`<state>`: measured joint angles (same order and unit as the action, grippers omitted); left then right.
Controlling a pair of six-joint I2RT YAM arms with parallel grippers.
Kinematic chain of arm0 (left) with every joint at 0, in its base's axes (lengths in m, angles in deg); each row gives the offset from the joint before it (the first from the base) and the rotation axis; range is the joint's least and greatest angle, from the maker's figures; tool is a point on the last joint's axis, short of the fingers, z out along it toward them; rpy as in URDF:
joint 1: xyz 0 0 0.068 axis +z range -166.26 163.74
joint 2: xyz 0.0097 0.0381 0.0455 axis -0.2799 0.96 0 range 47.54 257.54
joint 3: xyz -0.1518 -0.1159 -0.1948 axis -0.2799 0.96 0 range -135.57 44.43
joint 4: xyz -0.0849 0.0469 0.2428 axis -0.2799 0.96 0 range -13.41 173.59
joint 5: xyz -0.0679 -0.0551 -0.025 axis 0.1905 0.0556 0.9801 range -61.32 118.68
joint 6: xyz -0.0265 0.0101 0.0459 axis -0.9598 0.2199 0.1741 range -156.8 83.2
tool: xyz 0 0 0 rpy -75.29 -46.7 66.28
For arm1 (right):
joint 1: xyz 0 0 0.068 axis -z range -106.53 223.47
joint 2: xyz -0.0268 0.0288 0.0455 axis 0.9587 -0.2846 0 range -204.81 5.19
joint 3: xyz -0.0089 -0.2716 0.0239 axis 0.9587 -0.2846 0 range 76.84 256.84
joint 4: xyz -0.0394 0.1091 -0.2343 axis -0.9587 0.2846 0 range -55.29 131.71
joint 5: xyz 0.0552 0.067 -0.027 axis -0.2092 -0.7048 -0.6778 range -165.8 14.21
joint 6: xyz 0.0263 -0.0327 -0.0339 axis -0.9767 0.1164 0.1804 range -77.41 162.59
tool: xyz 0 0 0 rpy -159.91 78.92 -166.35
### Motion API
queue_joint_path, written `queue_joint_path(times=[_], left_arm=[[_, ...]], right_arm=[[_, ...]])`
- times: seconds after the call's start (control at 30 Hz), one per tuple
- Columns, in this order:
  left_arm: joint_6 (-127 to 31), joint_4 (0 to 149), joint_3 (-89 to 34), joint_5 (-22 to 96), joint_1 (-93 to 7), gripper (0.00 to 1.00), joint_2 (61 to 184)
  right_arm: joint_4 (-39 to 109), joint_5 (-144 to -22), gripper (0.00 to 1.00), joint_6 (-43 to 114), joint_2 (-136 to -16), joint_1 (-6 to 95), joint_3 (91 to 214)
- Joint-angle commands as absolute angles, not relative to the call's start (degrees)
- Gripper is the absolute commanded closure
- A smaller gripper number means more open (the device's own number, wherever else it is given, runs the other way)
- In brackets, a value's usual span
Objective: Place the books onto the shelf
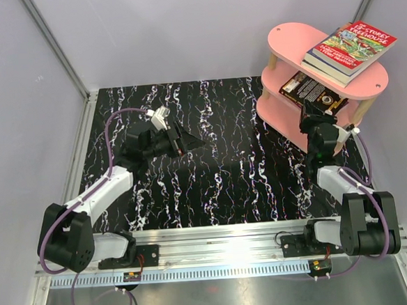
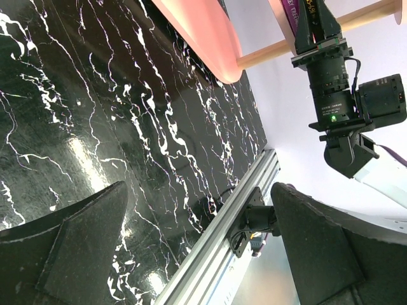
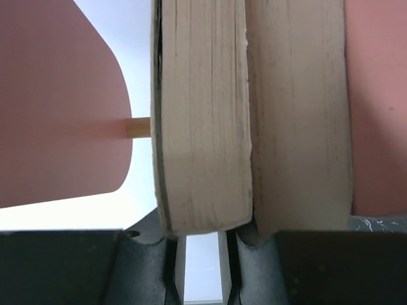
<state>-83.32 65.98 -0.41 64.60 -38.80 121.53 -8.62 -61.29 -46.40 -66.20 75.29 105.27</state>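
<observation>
The pink shelf (image 1: pixel 290 38) stands at the back right. On its top tier lie two stacked books, a red cartoon-covered one (image 1: pixel 353 43) over a dark one (image 1: pixel 323 65). A black-covered book (image 1: pixel 309 89) lies on the middle tier with its near end sticking out. My right gripper (image 1: pixel 325 118) is shut on that end. The right wrist view shows the held book's page edge (image 3: pixel 203 127) between my jaws (image 3: pixel 203 238), and a second book (image 3: pixel 299 127) lying against it. Over the middle of the table my left gripper (image 1: pixel 187 145) hangs open, and its fingers (image 2: pixel 63 254) hold nothing.
Pink shelf boards (image 3: pixel 57 95) flank the books in the right wrist view, with a pale wooden post (image 3: pixel 137 127) behind. The black marbled table (image 1: pixel 211 159) has an aluminium rail (image 1: pixel 217 253) along its near edge. Grey walls enclose the back and sides.
</observation>
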Motion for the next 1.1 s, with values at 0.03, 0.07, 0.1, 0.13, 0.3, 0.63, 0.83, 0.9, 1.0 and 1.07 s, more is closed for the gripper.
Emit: queue_joint_path(times=[0.03, 0.07, 0.1, 0.13, 0.3, 0.63, 0.83, 0.9, 1.0, 1.07], left_arm=[[-83.4, 62.6, 0.2, 66.8, -38.0, 0.01, 121.4], [-83.4, 62.6, 0.5, 66.9, -37.9, 0.01, 121.3], [-83.4, 62.6, 0.6, 66.9, -37.8, 0.01, 121.3], [-83.4, 62.6, 0.7, 67.0, -37.8, 0.01, 121.2], [-83.6, 62.3, 0.9, 67.3, -37.5, 0.01, 121.3], [-84.2, 61.9, 0.7, 68.4, -37.4, 0.01, 123.0], [-84.2, 62.6, 0.7, 68.9, -37.4, 0.01, 123.0], [-83.7, 63.2, 0.5, 69.2, -37.4, 0.01, 123.0], [-83.3, 64.2, 0.5, 68.9, -37.4, 0.01, 122.9], [-83.4, 64.2, 0.4, 69.0, -37.4, 0.01, 123.3]], right_arm=[[-9.9, -59.4, 0.66, -45.6, -65.5, 75.6, 109.2], [-9.5, -59.4, 0.57, -45.3, -65.3, 75.6, 109.5], [-8.0, -59.3, 0.45, -45.3, -65.1, 75.6, 110.1], [-7.4, -59.0, 0.4, -45.5, -65.1, 75.6, 110.6], [-6.9, -60.8, 0.35, -45.9, -66.5, 75.6, 113.0], [-9.2, -71.5, 0.25, -49.3, -68.5, 75.6, 111.7], [-14.3, -73.5, 0.1, -50.6, -68.2, 75.8, 108.8], [-16.1, -74.2, 0.08, -52.6, -68.7, 76.6, 108.3], [-17.8, -75.2, 0.08, -54.3, -69.8, 77.3, 108.5], [-17.8, -75.6, 0.1, -54.4, -70.5, 77.3, 109.0]])
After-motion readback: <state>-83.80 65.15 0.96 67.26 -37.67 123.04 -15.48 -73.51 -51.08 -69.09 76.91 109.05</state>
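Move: The black book lies on the middle shelf, its near edge still pinched by the right hand; its middle is about 6 cm ahead and 3 cm to the right, roughly level. The purple book is right under it, some 5 cm ahead, 3 cm right and 3 cm below. The top-shelf stack sits about 12 cm ahead, 9 cm right and 15 cm up. From the left hand the black book is some 14 cm ahead, 39 cm right and slightly higher. The black book's near edge is let out of the right fingers' pinch as they open wide, the hand rising and edging forward a little over 1 cm. The hand then shifts about 2.5 cm left, taking the book along, and climbs to some 4.5 cm in all, turning about 10 degrees counter-clockwise and tipping its fingers up, the book's edge still between the spread fingers. ##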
